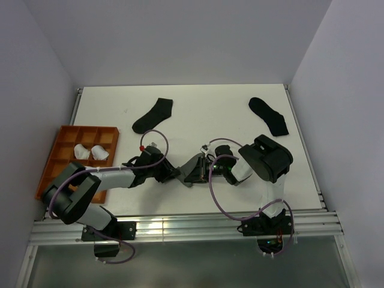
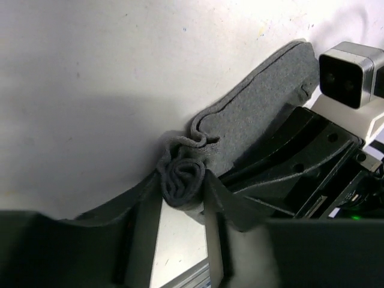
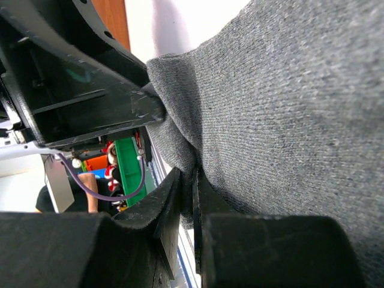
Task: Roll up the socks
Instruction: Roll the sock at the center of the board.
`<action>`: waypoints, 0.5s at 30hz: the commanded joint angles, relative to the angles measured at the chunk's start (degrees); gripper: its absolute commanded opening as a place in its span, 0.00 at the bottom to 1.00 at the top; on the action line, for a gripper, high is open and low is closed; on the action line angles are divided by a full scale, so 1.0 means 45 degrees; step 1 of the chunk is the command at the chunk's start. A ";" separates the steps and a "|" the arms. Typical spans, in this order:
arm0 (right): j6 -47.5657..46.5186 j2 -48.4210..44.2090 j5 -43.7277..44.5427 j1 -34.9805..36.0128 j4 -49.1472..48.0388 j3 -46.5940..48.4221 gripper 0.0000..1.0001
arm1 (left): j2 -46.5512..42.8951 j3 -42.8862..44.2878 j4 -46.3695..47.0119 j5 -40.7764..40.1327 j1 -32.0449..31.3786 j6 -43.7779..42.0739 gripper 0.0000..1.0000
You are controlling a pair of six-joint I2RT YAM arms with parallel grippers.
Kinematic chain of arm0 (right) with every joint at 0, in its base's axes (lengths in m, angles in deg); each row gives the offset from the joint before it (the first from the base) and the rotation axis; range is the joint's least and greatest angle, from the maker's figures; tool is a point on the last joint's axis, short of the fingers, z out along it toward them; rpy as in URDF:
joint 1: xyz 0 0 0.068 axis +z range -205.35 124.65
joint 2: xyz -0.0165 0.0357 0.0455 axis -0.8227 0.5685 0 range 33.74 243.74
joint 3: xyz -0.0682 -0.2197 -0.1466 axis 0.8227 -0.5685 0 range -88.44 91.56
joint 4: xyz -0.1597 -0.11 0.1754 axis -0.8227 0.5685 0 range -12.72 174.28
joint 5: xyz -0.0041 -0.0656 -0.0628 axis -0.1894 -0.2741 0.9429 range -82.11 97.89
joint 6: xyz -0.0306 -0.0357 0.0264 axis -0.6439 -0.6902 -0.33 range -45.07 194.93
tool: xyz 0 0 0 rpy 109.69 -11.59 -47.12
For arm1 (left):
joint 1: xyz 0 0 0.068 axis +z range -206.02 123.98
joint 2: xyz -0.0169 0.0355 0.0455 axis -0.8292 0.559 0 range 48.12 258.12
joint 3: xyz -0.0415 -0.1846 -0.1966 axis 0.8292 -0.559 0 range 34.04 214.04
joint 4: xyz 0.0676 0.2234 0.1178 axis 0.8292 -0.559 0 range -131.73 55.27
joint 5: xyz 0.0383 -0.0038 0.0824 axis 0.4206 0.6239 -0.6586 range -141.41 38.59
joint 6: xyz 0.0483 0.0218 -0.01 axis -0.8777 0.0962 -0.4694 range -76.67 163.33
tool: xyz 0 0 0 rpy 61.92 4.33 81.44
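Note:
A grey sock (image 2: 258, 102) lies stretched between my two grippers near the table's front middle (image 1: 189, 179). Its near end is wound into a small roll (image 2: 182, 180). My left gripper (image 2: 183, 187) is closing on that roll, one finger on each side of it. My right gripper (image 3: 187, 183) is shut on a fold of the same grey sock (image 3: 288, 108), its fingers almost touching. In the top view the left gripper (image 1: 174, 174) and the right gripper (image 1: 198, 170) face each other, close together. Two dark socks lie flat at the back, one on the left (image 1: 153, 115) and one on the right (image 1: 269, 116).
An orange compartment tray (image 1: 57, 157) sits at the left edge with two white rolled bundles (image 1: 90, 152) in it. The left gripper's black body (image 3: 78, 90) fills the upper left of the right wrist view. White walls enclose the table.

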 commanded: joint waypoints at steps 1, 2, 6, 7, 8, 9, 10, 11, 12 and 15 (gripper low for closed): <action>-0.0642 0.0369 0.0746 -0.0145 0.1747 -0.0112 0.00 | 0.0720 0.0105 -0.0543 -0.0345 -0.0057 -0.0338 0.35; -0.0759 0.0310 0.0785 -0.0145 0.1924 -0.0054 0.00 | 0.0799 0.0105 -0.0640 -0.0384 -0.0077 -0.0299 0.28; -0.1577 -0.0352 0.1039 -0.0125 0.2939 0.0180 0.01 | 0.1150 0.0241 -0.1205 -0.0579 -0.0135 -0.0338 0.17; -0.1754 -0.0548 0.1156 -0.0125 0.3347 0.0219 0.03 | 0.1151 0.0299 -0.1652 -0.0637 -0.0174 -0.0377 0.15; -0.2162 -0.1033 0.1292 -0.0125 0.3660 0.0278 0.07 | 0.1170 0.0493 -0.1946 -0.0793 -0.0174 -0.0416 0.13; -0.2398 -0.1309 0.1429 -0.0106 0.3954 0.0375 0.11 | 0.1151 0.0650 -0.2433 -0.0929 -0.0174 -0.0532 0.11; -0.2652 -0.1621 0.1604 -0.0009 0.4614 0.0415 0.15 | 0.1112 0.0806 -0.2786 -0.1047 -0.0174 -0.0611 0.10; -0.3235 -0.2339 0.2147 0.0069 0.5027 0.0473 0.24 | 0.1112 0.1214 -0.3698 -0.1164 -0.0194 -0.0708 0.07; -0.3550 -0.2714 0.2462 0.0147 0.5437 0.0667 0.28 | 0.1209 0.1469 -0.4229 -0.1513 -0.0194 -0.0903 0.05; -0.4800 -0.4350 0.4451 0.0791 0.7078 0.0961 0.39 | 0.1482 0.2582 -0.6028 -0.2098 -0.0213 -0.1410 0.02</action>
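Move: The grey sock's folded end already sits between the left hand's half-open fingertips, about 1 cm right and 1 cm lower. From the right hand, which is shut on its near edge, that end's middle is some 2 cm ahead and 2 cm left. From the left hand, the sock's flat body centres about 2 cm ahead and 6 cm right, the nearer black sock roughly 22 cm ahead and 10 cm left, and the nearer white roll about 8 cm ahead and 30 cm left. The grey sock's folded end is pinched by the left fingers, which close from nearly half open while that hand settles about 1 cm down, forward and right and tilts slightly. Once the left has hold, the right fingers loosen on the sock's near edge; the right hand eases forward, up and rightward, 1.5 cm in all, its wrist turning about 10 degrees and its fingertips tipping down. ##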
